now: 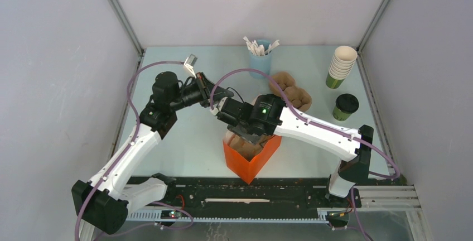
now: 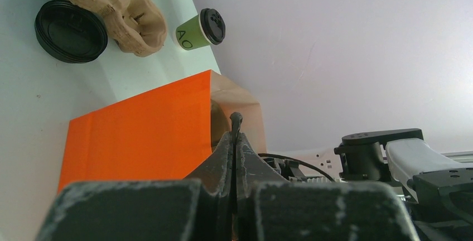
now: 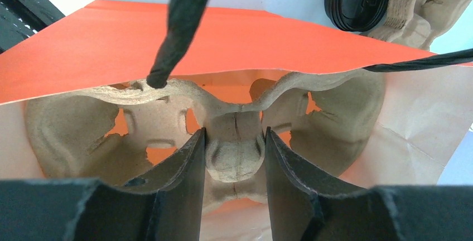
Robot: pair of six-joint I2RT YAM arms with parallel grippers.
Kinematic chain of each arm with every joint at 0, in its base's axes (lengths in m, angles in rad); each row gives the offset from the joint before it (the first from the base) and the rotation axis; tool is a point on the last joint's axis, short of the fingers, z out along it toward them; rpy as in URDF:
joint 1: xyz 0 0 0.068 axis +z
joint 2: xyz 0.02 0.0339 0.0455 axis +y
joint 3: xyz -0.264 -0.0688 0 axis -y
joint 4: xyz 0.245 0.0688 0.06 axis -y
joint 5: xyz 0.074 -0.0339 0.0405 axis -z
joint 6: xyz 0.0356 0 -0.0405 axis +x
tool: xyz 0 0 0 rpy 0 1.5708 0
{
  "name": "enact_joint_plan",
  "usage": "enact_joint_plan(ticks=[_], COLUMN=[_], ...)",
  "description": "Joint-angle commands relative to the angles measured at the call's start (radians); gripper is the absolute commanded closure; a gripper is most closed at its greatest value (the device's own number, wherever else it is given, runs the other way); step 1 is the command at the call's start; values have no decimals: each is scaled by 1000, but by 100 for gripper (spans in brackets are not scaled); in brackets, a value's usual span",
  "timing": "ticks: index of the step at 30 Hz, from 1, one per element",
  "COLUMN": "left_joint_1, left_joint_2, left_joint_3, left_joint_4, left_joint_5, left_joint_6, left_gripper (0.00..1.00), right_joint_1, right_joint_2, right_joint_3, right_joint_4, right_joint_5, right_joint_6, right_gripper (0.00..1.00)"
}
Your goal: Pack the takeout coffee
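Observation:
The takeout coffee (image 1: 346, 107), a green cup with a black lid, stands at the right of the table, away from both arms; the left wrist view shows the coffee (image 2: 201, 29) beyond the bag. An orange paper bag (image 1: 252, 154) stands open in the middle. My left gripper (image 1: 215, 106) is shut on the bag's black cord handle (image 3: 179, 23), whose end pokes out between its closed fingertips (image 2: 236, 119). My right gripper (image 3: 234, 135) reaches down into the bag, shut on the centre post of a brown pulp cup carrier (image 3: 72, 129) that sits inside it.
A stack of lidless green-and-cream cups (image 1: 341, 63) stands at the back right. A blue cup of sachets (image 1: 260, 56) is at the back centre. More pulp carriers (image 1: 293, 91) and loose black lids (image 2: 70, 30) lie behind the bag.

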Motion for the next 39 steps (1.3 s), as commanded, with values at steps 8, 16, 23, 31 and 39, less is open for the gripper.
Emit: enact_joint_plan(ticks=[8, 16, 23, 31, 39], left_joint_1=[-14, -14, -14, -14, -14], left_joint_2=[-17, -18, -19, -18, -31], left_joint_3=[-13, -15, -15, -21, -6], left_joint_4=[55, 55, 56, 52, 18], left_joint_5=[62, 61, 64, 60, 33], left_joint_6=[4, 3, 6, 27, 68], left_gripper=[100, 100, 100, 100, 100], right_joint_1=[-15, -7, -3, -10, -38], right_joint_2=[-13, -51, -83, -176, -343], right_joint_3=[-7, -55, -50, -14, -21], right_joint_4=[89, 161, 185, 221, 321], right_joint_5=[-25, -9, -11, 2, 155], right_joint_6=[-37, -37, -32, 30, 149], right_gripper=[56, 37, 30, 29, 25])
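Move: The right fingers still grip the cup carrier by its middle ridge just inside the bag's mouth; the bag floor it is meant for lies straight below, some 18 cm down. From this hand the black lids are about 22 cm ahead and 8 cm right, the spare carrier 28 cm ahead and 16 cm right, the lidded cup 17 cm ahead and 34 cm right, all lower. From the left hand, pinching a bag handle, that floor is roughly 11 cm back, 9 cm right and 27 cm down. The right hand stays almost in place over the bag while its fingers open from about half to three quarters and let go of the carrier's ridge, then, after easing 2 cm left and returning, it rises about 8 cm up out of the bag's mouth, its fingertips swinging some 25 degrees, mostly to the left. The left hand keeps the bag handle pinched in its shut fingers, shifting no more than a centimetre. ##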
